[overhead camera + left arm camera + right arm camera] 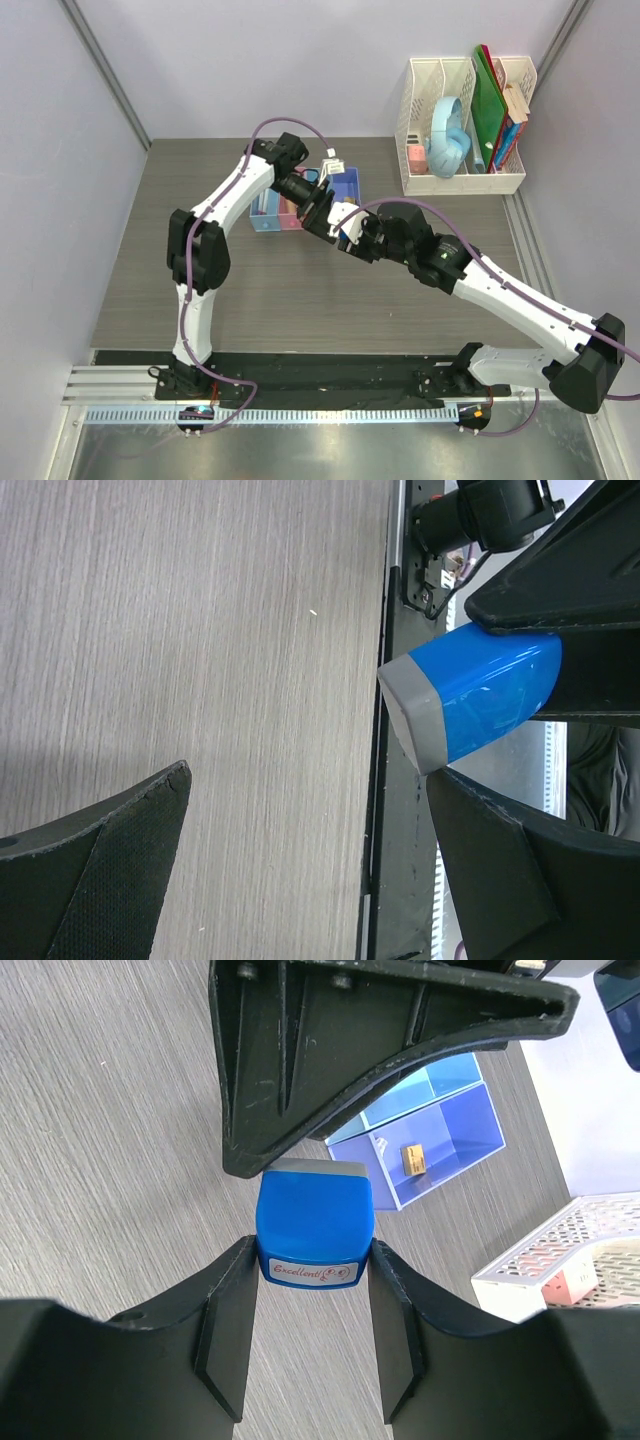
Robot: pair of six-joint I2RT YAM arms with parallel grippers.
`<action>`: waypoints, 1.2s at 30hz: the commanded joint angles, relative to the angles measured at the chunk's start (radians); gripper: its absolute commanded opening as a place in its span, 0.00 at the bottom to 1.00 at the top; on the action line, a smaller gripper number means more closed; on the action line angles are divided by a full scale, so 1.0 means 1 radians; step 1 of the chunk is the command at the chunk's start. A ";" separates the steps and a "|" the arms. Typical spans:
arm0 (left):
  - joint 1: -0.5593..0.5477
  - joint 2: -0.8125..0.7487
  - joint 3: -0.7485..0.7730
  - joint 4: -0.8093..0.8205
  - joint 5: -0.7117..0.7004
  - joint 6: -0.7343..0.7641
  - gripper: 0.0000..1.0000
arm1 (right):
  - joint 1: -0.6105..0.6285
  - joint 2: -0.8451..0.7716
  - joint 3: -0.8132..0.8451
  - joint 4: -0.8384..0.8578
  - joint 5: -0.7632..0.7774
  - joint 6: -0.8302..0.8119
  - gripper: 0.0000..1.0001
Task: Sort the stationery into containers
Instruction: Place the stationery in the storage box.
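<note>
My right gripper is shut on the blue wedge-shaped piece, which has a grey end and a white "Excellent" label, and holds it above the table. In the top view it sits just in front of the right end of the row of bins. My left gripper is open and empty, and the blue piece lies against the tip of one of its fingers. In the top view the left gripper meets the right one in front of the bins. The purple-blue bin holds a small beige block.
A tall white mesh file rack with green folders, books and pale blue headphones stands at the back right. A white part of my left wrist shows above the purple-blue bin. The black rail marks the table's near edge.
</note>
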 commanded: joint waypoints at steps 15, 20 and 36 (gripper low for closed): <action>0.235 -0.386 -0.271 0.139 -0.031 -0.050 1.00 | -0.005 0.198 0.106 0.105 0.039 -0.063 0.31; 0.263 -0.504 -0.472 0.197 -0.141 -0.034 1.00 | -0.033 0.338 0.227 0.119 0.048 -0.091 0.31; 0.298 -0.725 -0.756 0.331 -0.355 -0.120 1.00 | -0.151 0.700 0.574 0.116 0.010 -0.085 0.31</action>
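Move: The right hand already holds the blue block. The storage box's empty light-blue compartment lies about 17 cm ahead, 7 cm to its left and some 20 cm below. Beside it, the purple compartment is 17 cm straight ahead of the hand, and the pink one is 17 cm ahead and 14 cm left. From the left hand, the light-blue compartment is roughly 15 cm ahead, 3 cm left and 15 cm down, with the block about 4 cm right, 2 cm back and slightly higher. Swing the wide-open left gripper away from the blue block, about 15 cm left, arching up and back down while turning counter-clockwise some 25 degrees and drawing slightly back. Keep the right fingers shut on the block, dip it a little first, then carry it about 16 cm forward and somewhat left towards the light-blue compartment, still well above the storage box. ##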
